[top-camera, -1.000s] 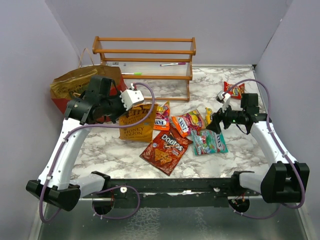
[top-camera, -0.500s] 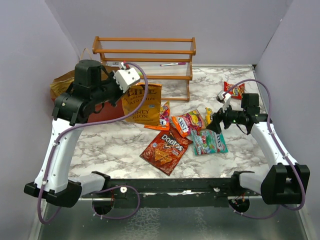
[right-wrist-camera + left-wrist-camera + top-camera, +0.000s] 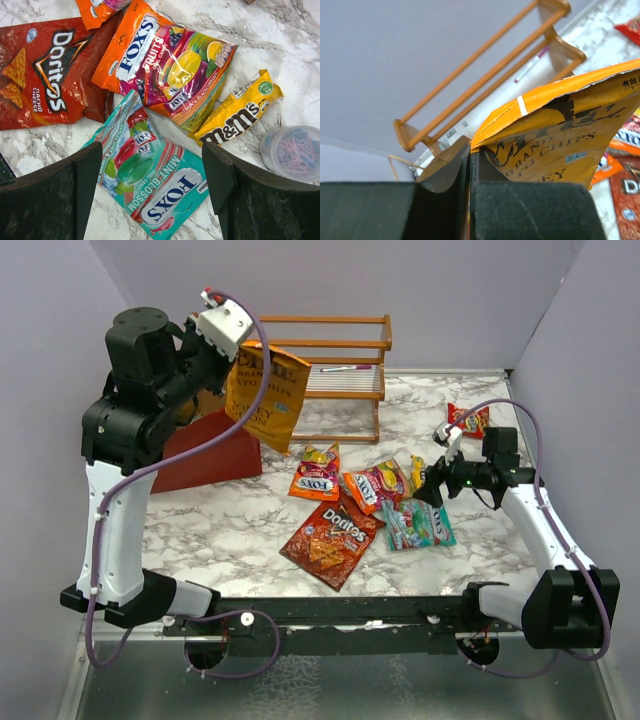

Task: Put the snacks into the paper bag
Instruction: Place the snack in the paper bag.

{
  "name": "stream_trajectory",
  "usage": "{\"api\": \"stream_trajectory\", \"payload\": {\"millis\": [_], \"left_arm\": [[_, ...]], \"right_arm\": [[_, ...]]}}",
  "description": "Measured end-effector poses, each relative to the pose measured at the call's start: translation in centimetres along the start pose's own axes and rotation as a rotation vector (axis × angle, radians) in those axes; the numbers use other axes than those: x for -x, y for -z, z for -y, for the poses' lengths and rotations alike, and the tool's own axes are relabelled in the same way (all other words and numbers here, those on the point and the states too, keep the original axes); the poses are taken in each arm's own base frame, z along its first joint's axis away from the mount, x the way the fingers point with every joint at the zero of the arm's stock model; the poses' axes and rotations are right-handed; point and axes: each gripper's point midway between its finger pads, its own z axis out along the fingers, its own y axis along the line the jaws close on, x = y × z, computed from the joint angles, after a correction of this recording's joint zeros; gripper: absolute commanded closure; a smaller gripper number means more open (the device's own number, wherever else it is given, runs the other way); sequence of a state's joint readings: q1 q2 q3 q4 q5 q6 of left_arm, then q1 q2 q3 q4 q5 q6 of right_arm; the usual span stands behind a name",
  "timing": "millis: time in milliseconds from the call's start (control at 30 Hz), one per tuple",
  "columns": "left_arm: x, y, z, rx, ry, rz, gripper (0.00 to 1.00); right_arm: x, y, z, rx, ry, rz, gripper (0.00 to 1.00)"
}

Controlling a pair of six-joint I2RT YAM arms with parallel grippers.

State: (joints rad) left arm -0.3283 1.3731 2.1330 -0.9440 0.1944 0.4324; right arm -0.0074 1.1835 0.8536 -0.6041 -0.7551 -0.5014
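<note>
My left gripper is raised high and shut on the top edge of the large orange chips bag, which hangs in the air in front of the rack. In the left wrist view the jaws pinch that bag at its corner. The red paper bag stands below, at the left, its mouth hidden by my arm. On the table lie the Doritos bag, two orange Fox's packs, a teal mint pack and yellow M&M's. My right gripper hovers open over the teal pack.
A wooden slatted rack stands at the back with a pen on it. A small red packet and a translucent cup lie at the right. Purple walls close in on both sides.
My left arm has lifted the orange chips bag off the table and carried it up and back towards the left. The right arm has stayed still.
</note>
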Motion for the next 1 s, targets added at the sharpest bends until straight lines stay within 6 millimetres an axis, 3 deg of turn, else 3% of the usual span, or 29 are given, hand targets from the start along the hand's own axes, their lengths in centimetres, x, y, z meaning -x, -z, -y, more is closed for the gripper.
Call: {"api": "stream_trajectory", "payload": {"millis": [233, 367, 700, 867, 1000], "left_arm": [[3.7, 1.0, -3.9, 0.164, -0.003, 0.087, 1.00], [4.6, 1.0, -5.9, 0.254, -0.017, 0.104, 1.00], [2.1, -0.7, -10.4, 0.450, -0.064, -0.025, 1.00], [0.8, 0.4, -13.0, 0.532, -0.053, -0.064, 1.00], [0.4, 1.5, -13.9, 0.567, -0.049, -0.076, 1.00]], "right_arm": [[-0.2, 0.0, 0.1, -0.005, -0.001, -0.004, 0.19], [-0.2, 0.0, 0.1, -0.008, 0.000, -0.005, 0.19], [-0.2, 0.0, 0.2, -0.010, 0.001, -0.005, 0.19], [-0.2, 0.0, 0.2, -0.010, 0.001, -0.005, 0.19], [-0.2, 0.0, 0.2, -0.010, 0.001, -0.005, 0.19]]}}
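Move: The paper bag that the left hand's Kettle chips are bound for lies about 18 cm to its left, 10 cm ahead, its middle roughly 35 cm below. The wooden rack stands some 22 cm ahead, 5 cm to the right, also 35 cm below; the orange Foxs pack is 3 cm ahead, 10 cm right, near 50 cm below. From the idle right hand the paper bag is about 57 cm left, 15 cm ahead, roughly level. Left hand, keeping its pinch, lifts the chips 6 cm, swinging left and forward above the paper bag, turning 30° counter-clockwise. ##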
